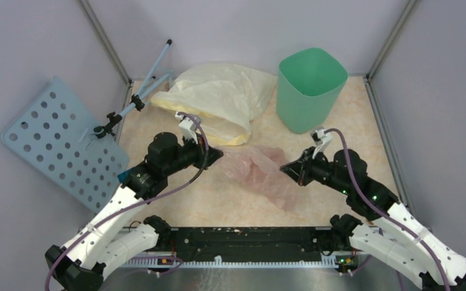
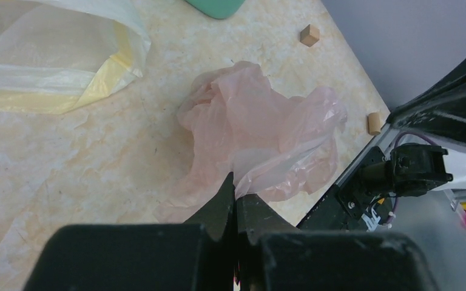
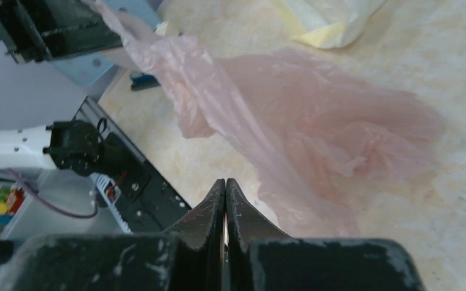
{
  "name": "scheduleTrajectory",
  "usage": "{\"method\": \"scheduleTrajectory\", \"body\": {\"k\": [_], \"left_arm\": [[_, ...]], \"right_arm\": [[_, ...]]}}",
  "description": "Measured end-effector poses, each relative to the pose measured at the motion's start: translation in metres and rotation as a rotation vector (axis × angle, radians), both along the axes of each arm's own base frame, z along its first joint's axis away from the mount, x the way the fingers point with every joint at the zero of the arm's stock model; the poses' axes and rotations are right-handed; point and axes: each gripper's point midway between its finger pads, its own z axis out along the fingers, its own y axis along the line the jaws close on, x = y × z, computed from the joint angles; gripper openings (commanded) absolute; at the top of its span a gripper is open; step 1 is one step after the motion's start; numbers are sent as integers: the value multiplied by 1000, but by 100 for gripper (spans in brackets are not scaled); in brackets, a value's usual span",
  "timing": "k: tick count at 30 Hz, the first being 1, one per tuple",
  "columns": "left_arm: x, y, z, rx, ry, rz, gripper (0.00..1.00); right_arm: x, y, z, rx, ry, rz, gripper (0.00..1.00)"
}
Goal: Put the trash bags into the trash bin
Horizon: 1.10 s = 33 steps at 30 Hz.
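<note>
The pale-pink, crinkly trash bag (image 1: 258, 173) lies crumpled on the marble table between my two arms. My left gripper (image 1: 218, 154) is shut on its left edge, and in the left wrist view the film (image 2: 261, 127) runs straight into the closed tips of the left gripper (image 2: 235, 185). From the right wrist, the trash bag (image 3: 315, 121) stretches up toward that grip. My right gripper (image 1: 284, 168) is shut at the bag's right side, and no film shows between the tips of the right gripper (image 3: 225, 182). The mint-green trash bin (image 1: 310, 91) stands upright at the back right, its bottom edge showing as a green bin (image 2: 215, 6).
A large opaque pale-yellow bag (image 1: 218, 97) lies at the back centre, close behind the left gripper. A blue perforated panel (image 1: 60, 145) and a clamp stand (image 1: 151, 79) lean at the left wall. Two small wooden blocks (image 2: 309, 34) (image 2: 374, 122) sit near the right edge.
</note>
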Motion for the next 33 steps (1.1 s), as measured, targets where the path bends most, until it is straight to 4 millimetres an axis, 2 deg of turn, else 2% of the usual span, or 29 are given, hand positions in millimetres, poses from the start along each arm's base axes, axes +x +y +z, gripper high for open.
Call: {"method": "scheduleTrajectory", "body": {"k": [2, 8, 11, 15, 18, 22, 30, 33], "left_arm": [[0, 0, 0, 0, 1, -2, 0], [0, -1, 3, -4, -4, -2, 0], [1, -1, 5, -6, -6, -1, 0], [1, -1, 6, -7, -7, -1, 0], [0, -2, 7, -14, -1, -5, 0], [-3, -5, 13, -35, 3, -25, 0], [-12, -12, 54, -119, -50, -79, 0], [-20, -13, 70, -149, -74, -108, 0]], "right_arm": [[-5, 14, -9, 8, 3, 70, 0], [-42, 69, -38, -86, -57, 319, 0], [-40, 89, -50, -148, -115, 334, 0], [-14, 97, -70, -255, -174, 241, 0], [15, 97, -69, -284, -259, 114, 0], [43, 94, -71, -289, -370, -20, 0], [87, 105, -102, -393, -417, -157, 0], [111, 90, -132, -422, -325, -236, 0]]}}
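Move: The pink bag hangs from the left fingers; its middle lies roughly 9 cm left, 7 cm ahead and 13 cm below the right hand, which is shut and free of it. From the left hand that middle is about 11 cm to the right, 2 cm ahead, 14 cm lower. From the right hand, the green bin stands some 34 cm ahead, 9 cm right and 10 cm below; the yellow-edged white bag lies 36 cm ahead, 22 cm left, 19 cm below. Still shut, the right fingers come up against the pink bag and push into its folds, the film draping over them: the hand first swings about 8 cm left while drawing back and sinking, then drives some 15 cm forward and farther down, turning to point more forward. The left fingers keep their pinch on the edge and near the end lift it about 7 cm. ##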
